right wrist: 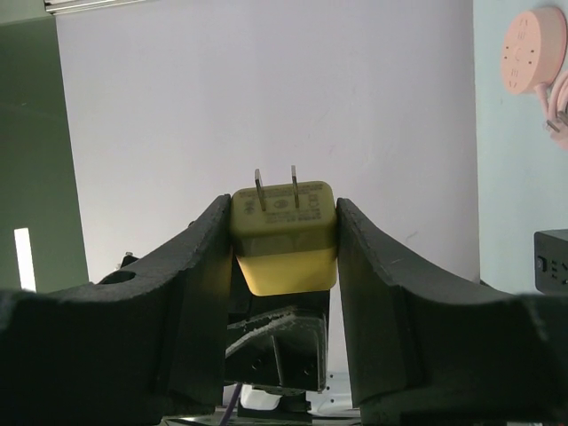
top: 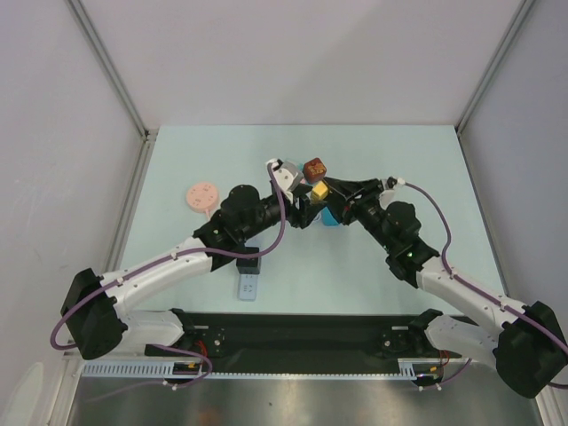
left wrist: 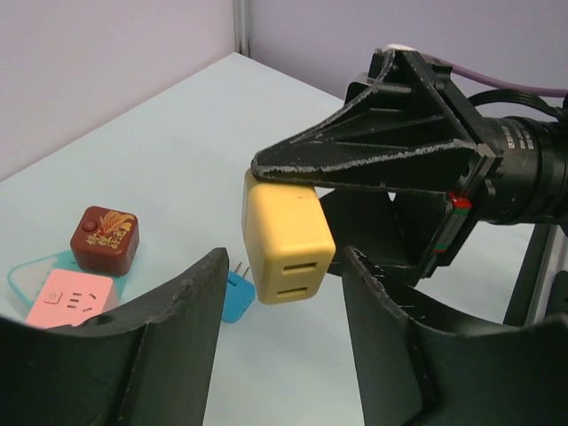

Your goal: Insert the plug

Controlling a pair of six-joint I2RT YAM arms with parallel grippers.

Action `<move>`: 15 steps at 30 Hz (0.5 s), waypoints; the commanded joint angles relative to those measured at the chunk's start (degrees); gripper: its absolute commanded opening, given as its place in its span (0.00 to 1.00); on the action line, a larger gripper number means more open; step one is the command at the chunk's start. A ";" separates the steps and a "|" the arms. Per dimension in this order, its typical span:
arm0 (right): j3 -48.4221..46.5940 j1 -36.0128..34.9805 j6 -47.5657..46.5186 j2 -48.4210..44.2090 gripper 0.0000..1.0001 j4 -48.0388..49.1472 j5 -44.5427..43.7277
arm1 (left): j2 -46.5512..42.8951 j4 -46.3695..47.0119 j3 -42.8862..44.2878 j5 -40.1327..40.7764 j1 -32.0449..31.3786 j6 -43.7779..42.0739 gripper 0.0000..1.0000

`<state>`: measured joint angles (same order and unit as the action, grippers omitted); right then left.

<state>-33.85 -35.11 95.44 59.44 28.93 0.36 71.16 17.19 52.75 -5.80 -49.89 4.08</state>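
Note:
My right gripper [right wrist: 284,209] is shut on a yellow plug cube [right wrist: 284,232] and holds it in the air, its two metal prongs pointing away from the left arm. The cube's other face [left wrist: 288,248] shows two slots and looks toward my left gripper [left wrist: 284,259]. That gripper is open with its fingertips on either side of the cube's slotted end; whether they touch it I cannot tell. A small blue plug [left wrist: 236,295] lies on the table below, with two prongs. In the top view both grippers meet around the yellow cube [top: 318,189] at mid-table.
A dark red cube [left wrist: 105,238] and a pink socket block [left wrist: 71,298] on a teal piece sit to the left. A pink round disc [top: 201,196] lies at far left. A black box [top: 249,264] and a pale blue strip [top: 249,287] lie near the left arm.

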 commanded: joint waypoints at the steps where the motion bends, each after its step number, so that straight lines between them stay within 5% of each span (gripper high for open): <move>1: 0.01 -0.92 -0.25 -0.47 0.00 2.71 -2.47 | -0.84 3.81 0.69 1.40 -0.47 0.41 0.59; 9: 0.27 -3.29 0.01 0.77 0.00 4.12 -4.75 | -0.49 4.34 -0.45 2.28 -0.56 1.64 0.40; 15: 0.53 -8.03 0.45 0.42 0.00 3.68 -10.02 | -0.32 4.34 -0.98 4.13 -0.56 2.69 0.37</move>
<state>-33.45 -39.64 95.92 60.51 29.30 -6.46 71.16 18.79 52.12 -3.07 -50.11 4.69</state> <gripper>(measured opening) 0.480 0.391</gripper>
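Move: The yellow plug is still pinched in my right fingertips, right at that hand's point. From my left hand it sits barely 1 cm ahead, 1 cm to the right and 1 cm up, just at the open tips. About 22 cm below my left hand, the blue plug lies some 8 cm ahead and 4 cm right, the red plug 22 cm straight ahead, and the pink plug about 18 cm ahead and 7 cm left. I close my left fingers from a bit over half open until they pinch the yellow plug on both sides; that hand stays nearly in place, rising about half a centimetre and settling back. My right hand keeps its own hold, bringing the plug about 1 cm left and a little down, in between the left fingertips. ##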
